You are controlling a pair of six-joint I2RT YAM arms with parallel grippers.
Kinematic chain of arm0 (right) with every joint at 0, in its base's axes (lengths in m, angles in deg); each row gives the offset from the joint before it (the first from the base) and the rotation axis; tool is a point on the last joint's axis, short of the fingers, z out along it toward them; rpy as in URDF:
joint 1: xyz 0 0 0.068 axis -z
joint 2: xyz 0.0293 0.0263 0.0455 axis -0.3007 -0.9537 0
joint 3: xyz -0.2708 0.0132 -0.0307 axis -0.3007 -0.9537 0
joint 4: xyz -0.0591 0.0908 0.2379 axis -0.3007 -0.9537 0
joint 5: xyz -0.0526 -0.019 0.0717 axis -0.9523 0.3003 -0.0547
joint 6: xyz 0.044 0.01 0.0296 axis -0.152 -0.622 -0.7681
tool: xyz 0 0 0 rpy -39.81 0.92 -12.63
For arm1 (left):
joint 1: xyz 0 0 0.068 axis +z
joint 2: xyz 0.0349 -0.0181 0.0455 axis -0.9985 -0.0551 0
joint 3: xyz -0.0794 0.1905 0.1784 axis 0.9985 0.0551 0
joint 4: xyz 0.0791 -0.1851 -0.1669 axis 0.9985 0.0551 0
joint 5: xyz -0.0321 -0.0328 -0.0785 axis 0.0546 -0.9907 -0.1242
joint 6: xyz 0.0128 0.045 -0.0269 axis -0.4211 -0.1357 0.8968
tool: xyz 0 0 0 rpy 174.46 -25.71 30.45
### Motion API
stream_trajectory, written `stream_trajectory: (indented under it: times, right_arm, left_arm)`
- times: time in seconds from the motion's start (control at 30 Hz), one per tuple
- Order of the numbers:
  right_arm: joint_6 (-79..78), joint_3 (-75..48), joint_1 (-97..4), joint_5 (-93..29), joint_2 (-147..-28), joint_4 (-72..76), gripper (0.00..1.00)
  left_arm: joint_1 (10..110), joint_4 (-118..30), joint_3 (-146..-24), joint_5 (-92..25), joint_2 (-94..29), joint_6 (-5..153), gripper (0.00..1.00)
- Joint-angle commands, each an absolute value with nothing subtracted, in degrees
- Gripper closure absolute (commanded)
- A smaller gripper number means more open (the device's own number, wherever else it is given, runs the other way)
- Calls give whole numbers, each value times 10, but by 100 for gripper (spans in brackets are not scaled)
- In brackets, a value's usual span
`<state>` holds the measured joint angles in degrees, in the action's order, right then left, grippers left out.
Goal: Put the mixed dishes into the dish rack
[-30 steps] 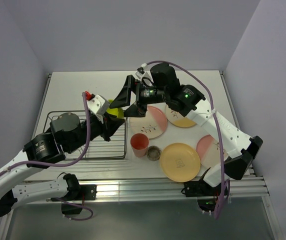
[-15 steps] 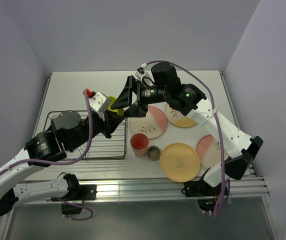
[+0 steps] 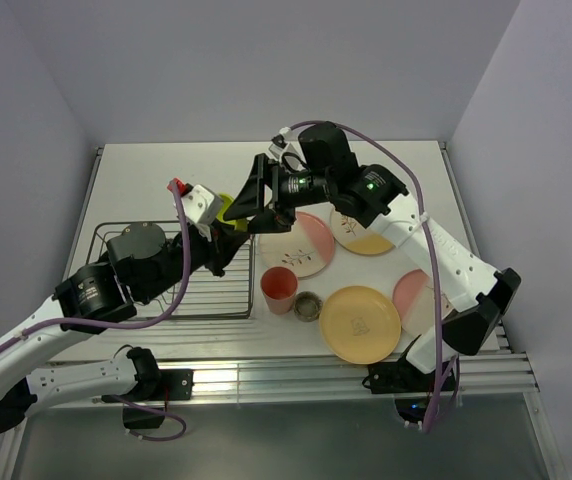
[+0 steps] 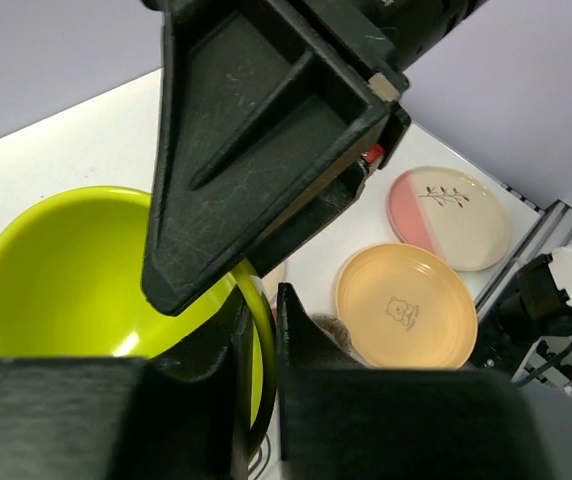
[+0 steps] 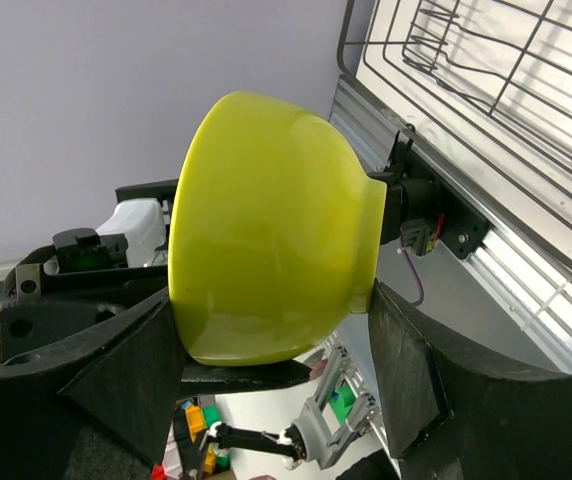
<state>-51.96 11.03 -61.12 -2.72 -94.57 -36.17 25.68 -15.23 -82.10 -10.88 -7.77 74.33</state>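
Observation:
The yellow-green bowl [image 3: 224, 207] hangs tilted in the air above the back right corner of the dish rack [image 3: 206, 292]. My left gripper [image 3: 229, 236] is shut on its rim [image 4: 251, 300], one finger inside and one outside. My right gripper [image 3: 250, 213] straddles the same bowl [image 5: 266, 220], one finger by the rim and one by the foot. Both pads are at or almost at its surface, and the jaws are still wide. On the table to the right lie a cream-and-pink plate [image 3: 301, 243], a yellow-orange plate [image 3: 361, 322], a pink cup [image 3: 278, 288] and a tiny grey-brown cup [image 3: 308, 305].
Two more plates lie further right, one [image 3: 366, 235] under my right arm and a pink-and-cream one [image 3: 416, 297] by the table's right side. The wire rack [image 5: 486, 80] holds no dishes that I can see. Grey walls close in the back and both sides.
My right gripper's jaws have narrowed around the bowl and moved slightly left. The left gripper has kept its hold on the rim, with the bowl shifted a little up and back.

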Motion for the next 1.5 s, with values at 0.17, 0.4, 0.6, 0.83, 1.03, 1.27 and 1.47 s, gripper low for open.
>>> stream_trajectory:
  times: [0.17,0.4,0.6,0.83,1.03,1.27,1.47]
  right_arm:
    - [-503,143,-603,-24,-956,-331,100]
    - [-429,163,-601,-88,-981,-390,100]
    - [-314,161,-614,-194,-1011,-443,100]
    - [-230,165,-671,-338,-1049,-453,100]
    - [-171,204,-735,-446,-1086,-451,100]
    - [-113,187,-792,-553,-1106,-421,100]
    - [-74,148,-832,-643,-1120,-368,100]
  left_arm:
    - [255,-164,-811,-93,-57,796,29]
    - [255,-70,-859,13,-24,853,1]
    - [255,182,-1001,241,-65,1029,1]
    - [266,367,-1087,354,-133,1170,1]
    - [275,367,-1033,363,-104,1212,1]
    - [304,368,-988,367,-57,1193,1]
    - [322,367,-942,367,5,1209,1]
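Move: The lime-green bowl is held between the hands: its middle sits in the right gripper and some 5 cm ahead of the left gripper's pads. The dish rack's right end lies about 9 cm ahead, 8 cm left and 32 cm below the right hand, and 11 cm ahead and 4 cm left of the left one. From the right hand, the coral cup is about 3 cm ahead and 3 cm right, the pink-and-cream plate 18 cm ahead and 7 cm right, both far below. Open the left gripper wide to let go of the bowl's rim and swing that hand some 23 cm left over the rack, arching up briefly and turning counter-clockwise. Keep the right gripper closed on the bowl and bring it down about 16 cm, slightly forward and left, towards the rack's right end, tilting the fingers from left-pointing to steeply down and forward-left. ##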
